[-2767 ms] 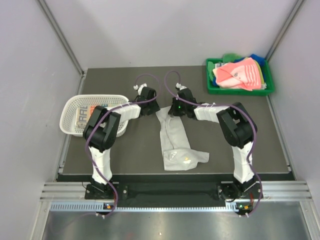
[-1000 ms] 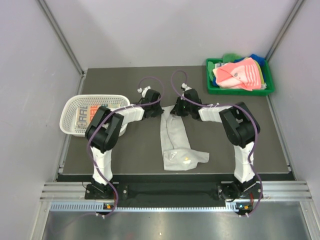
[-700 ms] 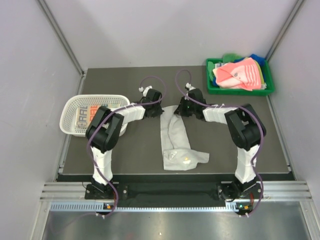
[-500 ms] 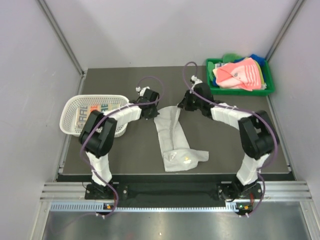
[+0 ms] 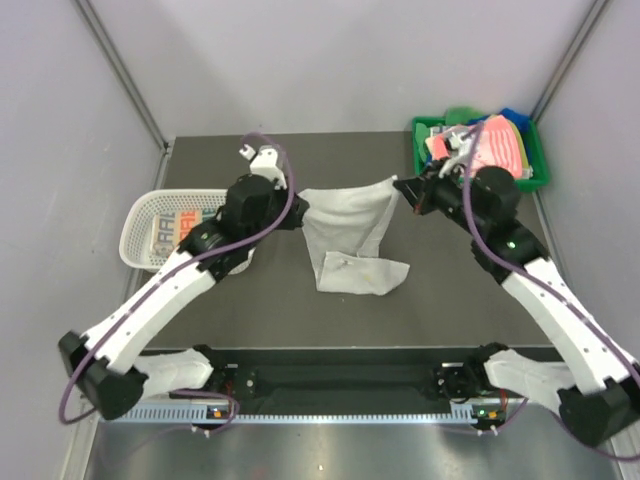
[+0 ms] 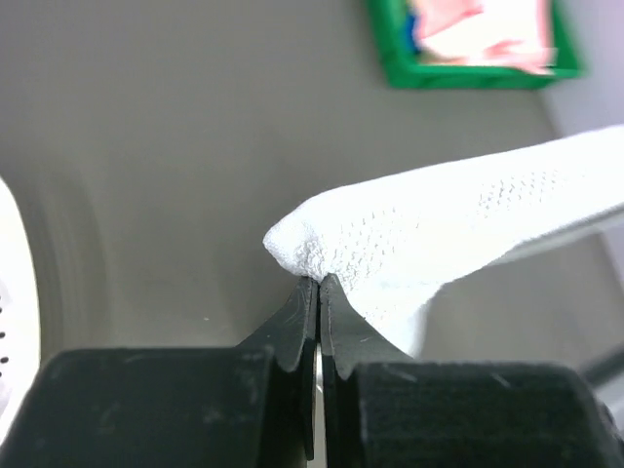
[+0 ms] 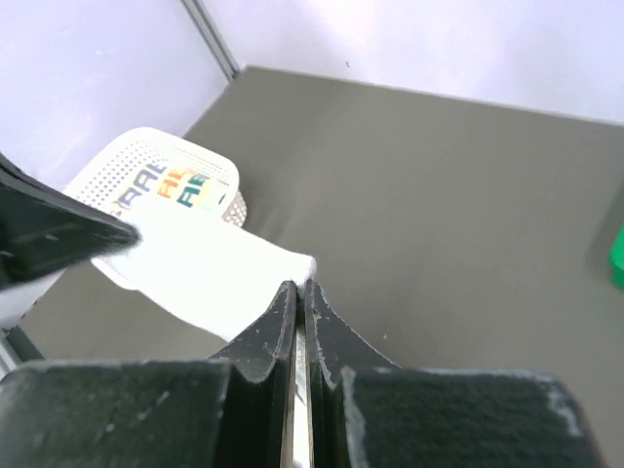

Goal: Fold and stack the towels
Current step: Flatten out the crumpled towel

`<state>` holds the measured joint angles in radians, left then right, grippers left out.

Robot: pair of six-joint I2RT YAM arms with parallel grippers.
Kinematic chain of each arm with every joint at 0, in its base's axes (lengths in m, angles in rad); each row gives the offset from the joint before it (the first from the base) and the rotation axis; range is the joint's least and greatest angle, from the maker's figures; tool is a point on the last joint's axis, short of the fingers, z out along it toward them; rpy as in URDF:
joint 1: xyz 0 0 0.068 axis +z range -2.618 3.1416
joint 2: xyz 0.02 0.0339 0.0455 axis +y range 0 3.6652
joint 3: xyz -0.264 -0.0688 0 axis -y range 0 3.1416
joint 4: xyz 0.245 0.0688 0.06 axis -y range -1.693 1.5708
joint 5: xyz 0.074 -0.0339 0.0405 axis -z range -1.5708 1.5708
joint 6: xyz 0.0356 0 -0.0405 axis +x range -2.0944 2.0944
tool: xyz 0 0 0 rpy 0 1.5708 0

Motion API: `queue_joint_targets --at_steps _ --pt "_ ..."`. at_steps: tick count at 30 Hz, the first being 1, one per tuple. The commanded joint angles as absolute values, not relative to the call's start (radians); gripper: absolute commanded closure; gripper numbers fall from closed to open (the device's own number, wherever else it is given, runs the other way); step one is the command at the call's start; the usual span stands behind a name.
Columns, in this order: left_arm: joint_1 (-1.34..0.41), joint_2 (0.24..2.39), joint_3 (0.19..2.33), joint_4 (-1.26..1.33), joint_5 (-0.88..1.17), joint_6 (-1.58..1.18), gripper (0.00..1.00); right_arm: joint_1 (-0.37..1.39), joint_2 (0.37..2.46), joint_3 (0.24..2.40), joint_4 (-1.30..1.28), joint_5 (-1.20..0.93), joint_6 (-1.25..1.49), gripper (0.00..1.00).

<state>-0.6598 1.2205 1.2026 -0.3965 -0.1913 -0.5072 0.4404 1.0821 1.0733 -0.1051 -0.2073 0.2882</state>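
A plain grey-white towel (image 5: 345, 235) hangs stretched between both grippers above the dark table, its lower part crumpled on the surface. My left gripper (image 5: 300, 204) (image 6: 319, 281) is shut on the towel's left top corner (image 6: 322, 249). On the opposite top corner (image 7: 292, 268) my right gripper (image 5: 398, 190) (image 7: 298, 286) is shut. A white towel with coloured letters (image 5: 180, 222) (image 7: 166, 185) lies in the white basket. Pink, blue and other towels (image 5: 480, 150) are piled in the green tray.
The white perforated basket (image 5: 135, 240) stands at the table's left edge. At the back right corner is the green tray (image 5: 428, 178) (image 6: 390, 58). Grey walls enclose the table on three sides.
Both arms have risen and spread apart, lifting the grey-white towel's far edge off the table and stretching it wide. The left gripper closed on its corner.
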Motion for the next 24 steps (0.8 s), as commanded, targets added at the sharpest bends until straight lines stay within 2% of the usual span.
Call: queue_joint_targets --at_steps 1,6,15,20,24 --pt "-0.698 1.064 1.189 -0.445 -0.158 -0.427 1.00 0.434 0.936 1.066 -0.207 -0.242 0.227 1.00" --pt "-0.735 0.919 1.222 -0.465 -0.031 -0.399 1.00 0.440 0.761 1.120 -0.291 -0.319 0.221 1.00" --pt "-0.736 0.828 1.342 -0.506 0.117 -0.437 1.00 0.442 0.683 1.295 -0.391 -0.391 0.268 1.00" --pt "-0.736 0.836 1.384 -0.505 0.009 -0.451 1.00 0.440 0.730 1.379 -0.419 -0.368 0.258 1.00" --pt "-0.735 0.923 1.393 -0.502 -0.153 -0.463 1.00 0.440 0.857 1.379 -0.402 -0.305 0.230 1.00"
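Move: Both hands already hold the white towel's upper corners in the air, about 20 cm apart. Its bunched lower part lies some 27 cm below the left hand, about 12 cm right and 4 cm back of it; the white basket is roughly 34 cm left and 9 cm ahead. From the right hand that bunched part is about 8 cm left, 4 cm back and 32 cm down, the green bin some 30 cm ahead and 27 cm right. Both hands keep pinching the towel's corners, rising and drawing back about 15 cm each, spreading some 5 cm. ##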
